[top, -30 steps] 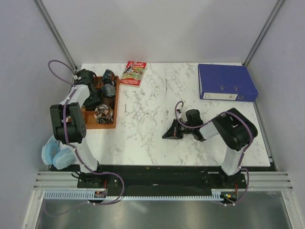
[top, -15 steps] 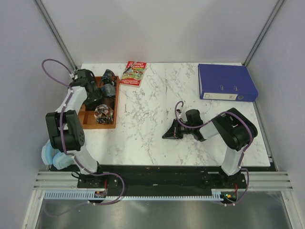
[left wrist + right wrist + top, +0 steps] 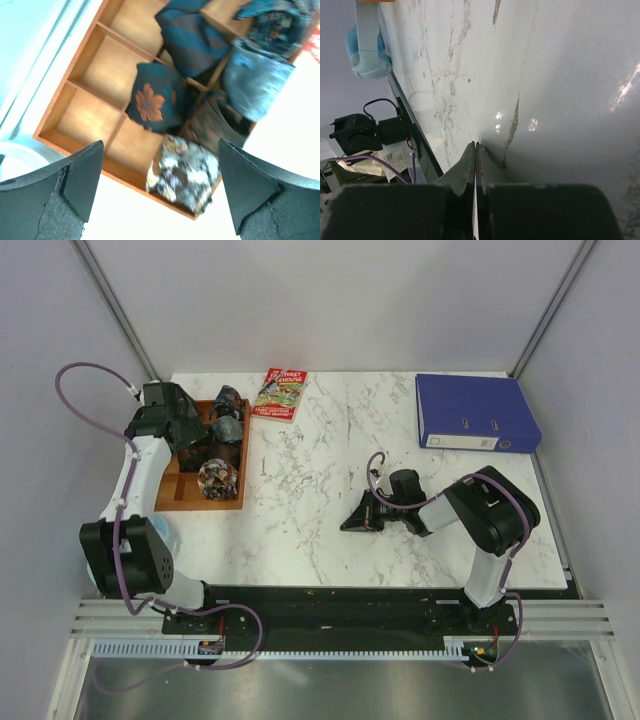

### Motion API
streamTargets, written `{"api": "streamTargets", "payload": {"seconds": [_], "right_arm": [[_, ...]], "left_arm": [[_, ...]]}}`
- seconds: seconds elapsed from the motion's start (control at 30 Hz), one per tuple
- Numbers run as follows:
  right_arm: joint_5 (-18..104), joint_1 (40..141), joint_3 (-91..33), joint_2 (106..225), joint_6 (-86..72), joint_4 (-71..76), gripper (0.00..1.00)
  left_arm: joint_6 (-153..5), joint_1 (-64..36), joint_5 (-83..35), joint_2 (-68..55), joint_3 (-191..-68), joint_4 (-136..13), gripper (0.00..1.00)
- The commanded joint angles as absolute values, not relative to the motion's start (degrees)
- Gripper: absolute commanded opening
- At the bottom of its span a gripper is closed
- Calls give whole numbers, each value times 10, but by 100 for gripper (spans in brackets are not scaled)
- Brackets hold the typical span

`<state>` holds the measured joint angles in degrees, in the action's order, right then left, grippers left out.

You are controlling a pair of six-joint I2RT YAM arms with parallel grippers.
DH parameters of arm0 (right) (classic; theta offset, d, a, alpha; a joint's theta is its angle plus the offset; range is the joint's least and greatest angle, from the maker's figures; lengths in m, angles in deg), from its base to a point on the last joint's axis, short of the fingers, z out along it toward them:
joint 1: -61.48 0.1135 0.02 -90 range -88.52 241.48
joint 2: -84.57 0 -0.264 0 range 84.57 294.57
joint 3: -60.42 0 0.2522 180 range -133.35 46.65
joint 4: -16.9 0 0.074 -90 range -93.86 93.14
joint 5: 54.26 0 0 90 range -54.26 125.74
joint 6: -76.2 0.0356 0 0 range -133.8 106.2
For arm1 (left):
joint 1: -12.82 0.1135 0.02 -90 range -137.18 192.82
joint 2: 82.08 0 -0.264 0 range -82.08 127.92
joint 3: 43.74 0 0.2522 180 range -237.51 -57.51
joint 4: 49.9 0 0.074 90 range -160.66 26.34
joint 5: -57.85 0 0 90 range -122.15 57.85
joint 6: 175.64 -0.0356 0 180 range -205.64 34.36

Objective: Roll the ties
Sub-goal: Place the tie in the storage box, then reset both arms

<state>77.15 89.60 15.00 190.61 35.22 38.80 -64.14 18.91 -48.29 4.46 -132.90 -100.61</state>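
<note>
A wooden divided tray (image 3: pixel 175 495) stands at the table's left. It holds several rolled ties: a pale patterned bundle (image 3: pixel 218 478), a blue one (image 3: pixel 228 428) and a dark one (image 3: pixel 228 397). The left wrist view shows the tray (image 3: pixel 90 112) with a dark tie bearing an orange flower (image 3: pixel 154 99), a blue striped one (image 3: pixel 192 42), a grey-blue one (image 3: pixel 255 75) and the pale patterned bundle (image 3: pixel 185 172). My left gripper (image 3: pixel 185 432) (image 3: pixel 160 147) is open and empty above the tray. My right gripper (image 3: pixel 350 523) (image 3: pixel 475 146) is shut and empty, tip on the marble table.
A blue binder (image 3: pixel 475 412) lies at the back right. A red-and-green booklet (image 3: pixel 281 394) lies at the back, right of the tray. A pale blue object (image 3: pixel 367 50) sits on the table's left front corner.
My left arm has swung out to the left and its gripper has risen higher above the tray's far-left part. The right arm has not moved.
</note>
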Motion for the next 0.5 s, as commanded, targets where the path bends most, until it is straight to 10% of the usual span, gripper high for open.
{"api": "streamTargets", "payload": {"seconds": [0.0,0.47], "right_arm": [[752,900,155,1930,321,349,0],[751,900,151,1934,319,342,0]], "left_arm": [[-630,191,-420,-48,-1276,-957,99],[-682,190,-232,-252,-1055,-705,99]]}}
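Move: The dark tie with the orange flower, just laid in the storage box, sits about 2 cm ahead and 2 cm left of my empty left hand, some 13 cm below. At that same depth, the white-patterned tie is roughly 4 cm back and 4 cm right, the brown tie about 3 cm ahead and 6 cm right, and the striped blue tie 8 cm ahead, 2 cm left. From my right hand the flowered tie lies some 35 cm left, 17 cm ahead and 2 cm up. With nothing in its fingers, my left hand backs off from the flowered tie, swinging about 7 cm to the right and 4 cm back towards the near right side of the box while climbing some 3 cm, the climb ending before the sideways swing does. The wrist lifts the fingertips out of their steep downward slant by about 20 degrees and turns clockwise nearly as much; the fingers stay wide open. ##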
